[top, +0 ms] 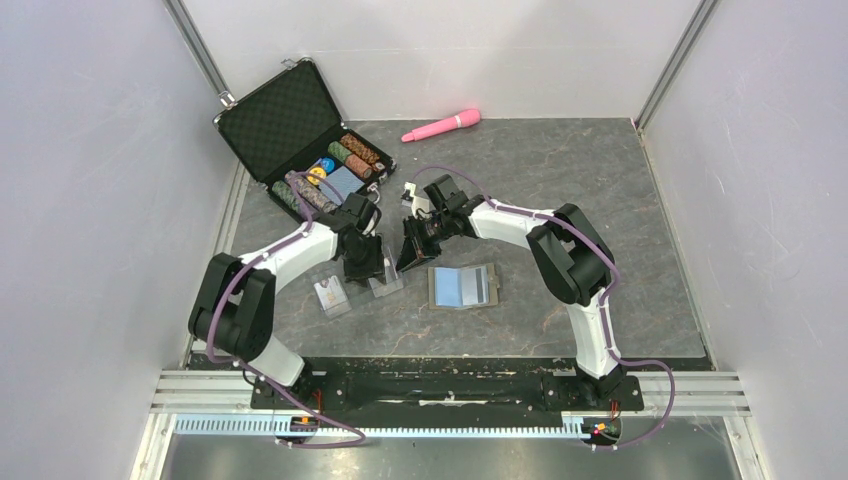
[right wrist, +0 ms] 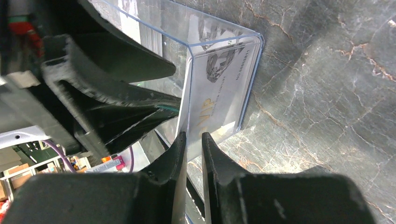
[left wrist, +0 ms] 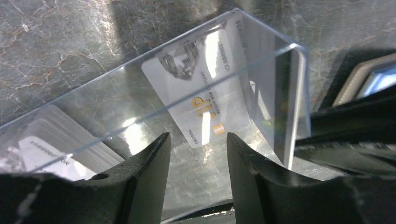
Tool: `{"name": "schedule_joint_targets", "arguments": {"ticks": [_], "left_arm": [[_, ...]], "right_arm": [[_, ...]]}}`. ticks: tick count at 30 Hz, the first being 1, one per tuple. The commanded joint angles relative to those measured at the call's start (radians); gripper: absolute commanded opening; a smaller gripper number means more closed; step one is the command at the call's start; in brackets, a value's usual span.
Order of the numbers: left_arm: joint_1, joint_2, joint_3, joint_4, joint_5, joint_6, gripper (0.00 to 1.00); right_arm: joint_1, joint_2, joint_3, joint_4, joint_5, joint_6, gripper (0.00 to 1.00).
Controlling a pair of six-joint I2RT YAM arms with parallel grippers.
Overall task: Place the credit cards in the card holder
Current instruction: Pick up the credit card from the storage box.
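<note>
One pale credit card [left wrist: 196,88] with a gold mark lies inside a clear plastic case [left wrist: 261,56], which stands tilted on the table. My left gripper [left wrist: 198,140] is open just in front of that case with nothing between its fingers. A stack of more credit cards [left wrist: 51,149] lies to its left in the other end of the same clear case [top: 332,295]. My right gripper [right wrist: 191,137] is shut on the side wall of the clear case [right wrist: 219,42], and the card [right wrist: 219,88] shows through it. The khaki card holder [top: 463,287] lies open with its light-blue lining up, to the right of both grippers [top: 362,268] [top: 408,258].
A black hard case [top: 290,120] with poker chips and a blue deck stands open at the back left. A pink cylinder [top: 441,125] lies at the back of the table. The two grippers are very close together over the clear case [top: 385,283].
</note>
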Motion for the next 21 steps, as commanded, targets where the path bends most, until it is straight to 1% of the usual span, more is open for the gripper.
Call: {"name": "schedule_joint_targets", "arguments": {"ticks": [1, 6, 8, 11, 12, 15, 18, 21], "left_arm": [[0.027, 0.044, -0.039, 0.082, 0.04, -0.064, 0.55], [0.055, 0.071, -0.1, 0.184, 0.103, -0.114, 0.52], [0.063, 0.085, -0.115, 0.215, 0.123, -0.128, 0.47], [0.068, 0.089, -0.129, 0.246, 0.142, -0.136, 0.33], [0.069, 0.086, -0.131, 0.251, 0.146, -0.136, 0.25], [0.068, 0.071, -0.126, 0.25, 0.159, -0.132, 0.09], [0.068, 0.056, -0.116, 0.255, 0.187, -0.129, 0.03], [0.067, 0.038, -0.096, 0.236, 0.198, -0.124, 0.02]], "right_arm": [[0.017, -0.028, -0.03, -0.027, -0.004, -0.026, 0.13], [0.016, -0.033, -0.034, -0.027, -0.003, -0.029, 0.13], [0.016, -0.033, -0.033, -0.026, -0.003, -0.03, 0.13], [0.015, -0.033, -0.031, -0.027, -0.003, -0.031, 0.13], [0.017, -0.033, -0.031, -0.026, -0.003, -0.031, 0.13], [0.016, -0.033, -0.032, -0.027, -0.003, -0.031, 0.13], [0.017, -0.031, -0.031, -0.026, -0.004, -0.033, 0.13], [0.016, -0.028, -0.031, -0.027, -0.007, -0.033, 0.13]]}}
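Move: The cards at the right-hand end of the clear storage box lie some 2 cm ahead of the left fingertips, 2 cm to their right and about 3 cm below. The box's other card stack is about 10 cm to the left and 2 cm back, on the same level; the open card holder is roughly 18 cm to the right and 1 cm back. From the right hand, these same cards are about 3 cm to the left, 1 cm back and 4 cm down. Straight down about 2 cm into the box, the left hand dips to the near edge of the right-end cards, then edges 1 cm to the right while its fingertips tilt some 10 degrees that way with a slight counter-clockwise turn. From about half open its fingers shut almost fully there on a card's edge. The right hand stays still, keeping its pinch on the box's end wall. ##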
